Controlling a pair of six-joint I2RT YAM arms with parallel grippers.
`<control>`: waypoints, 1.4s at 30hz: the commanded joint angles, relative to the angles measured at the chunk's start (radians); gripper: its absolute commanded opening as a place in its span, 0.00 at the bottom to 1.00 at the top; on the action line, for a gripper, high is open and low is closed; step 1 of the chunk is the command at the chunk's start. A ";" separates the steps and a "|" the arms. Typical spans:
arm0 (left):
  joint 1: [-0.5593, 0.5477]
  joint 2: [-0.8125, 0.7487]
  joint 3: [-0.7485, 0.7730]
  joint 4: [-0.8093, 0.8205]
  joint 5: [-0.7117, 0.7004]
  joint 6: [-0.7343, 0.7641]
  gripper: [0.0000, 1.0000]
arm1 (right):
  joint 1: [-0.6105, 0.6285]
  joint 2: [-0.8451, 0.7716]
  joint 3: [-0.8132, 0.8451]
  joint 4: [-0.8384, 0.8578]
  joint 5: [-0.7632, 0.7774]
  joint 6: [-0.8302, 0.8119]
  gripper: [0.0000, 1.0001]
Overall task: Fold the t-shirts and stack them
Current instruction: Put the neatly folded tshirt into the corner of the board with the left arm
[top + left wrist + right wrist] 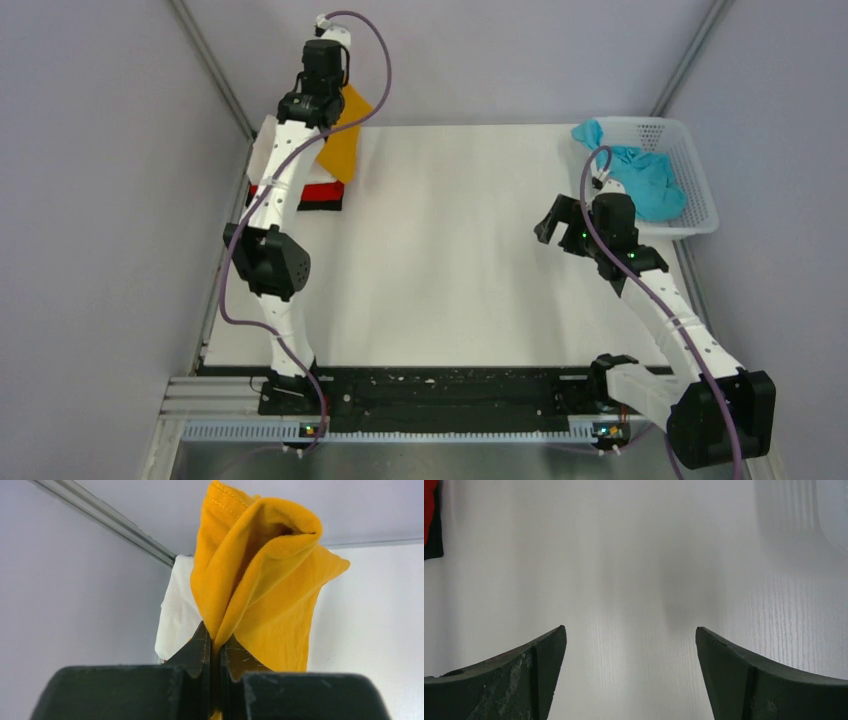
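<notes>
My left gripper [335,100] is at the far left corner, shut on the orange-yellow t-shirt [345,140], which hangs from it over the stack. In the left wrist view the gripper [214,636] pinches a fold of the orange-yellow shirt [265,580]. Under it lies a stack: the white shirt [264,150], the red shirt [322,192] and the black shirt [322,205]. The white shirt also shows in the left wrist view [175,610]. The teal shirt [640,175] lies crumpled in the basket. My right gripper [552,222] is open and empty above the bare table [629,629].
The white perforated basket [690,150] stands at the far right of the table. Grey walls close in the table on three sides. A corner of the red and black shirts [430,520] shows at the far left in the right wrist view.
</notes>
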 commanded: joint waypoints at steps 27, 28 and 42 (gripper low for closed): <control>0.309 0.331 0.119 0.180 0.134 -0.041 0.00 | -0.006 0.098 0.018 -0.021 0.087 -0.012 0.99; 0.311 0.332 0.115 0.181 0.130 -0.047 0.00 | -0.006 0.105 0.023 -0.021 0.086 -0.013 0.99; 0.315 0.145 -0.013 0.231 0.051 -0.207 0.99 | -0.006 0.066 0.023 -0.028 0.069 -0.006 0.99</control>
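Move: The left gripper still pinches the folded orange t-shirt, which hangs from it. The stack, white shirt on top, lies about 8 cm to the gripper's left, roughly 3 cm back and some 20 cm below. The board's far-left corner is about 19 cm left of the gripper, 5 cm farther out and 26 cm down. From the idle, open right gripper the stack lies some 62 cm left, 20 cm ahead and slightly lower. Sweep the left gripper about 16 cm left and 15 cm down, reaching some 7 cm forward, to bring the pinched orange shirt over the white one by the corner, fingertips dipping on the way and yawing counter-clockwise. Once low, open the fingers wide to let go of the shirt, then rise about 2 cm, tips levelling. Meanwhile let the open, empty right gripper sink about 4 cm. ##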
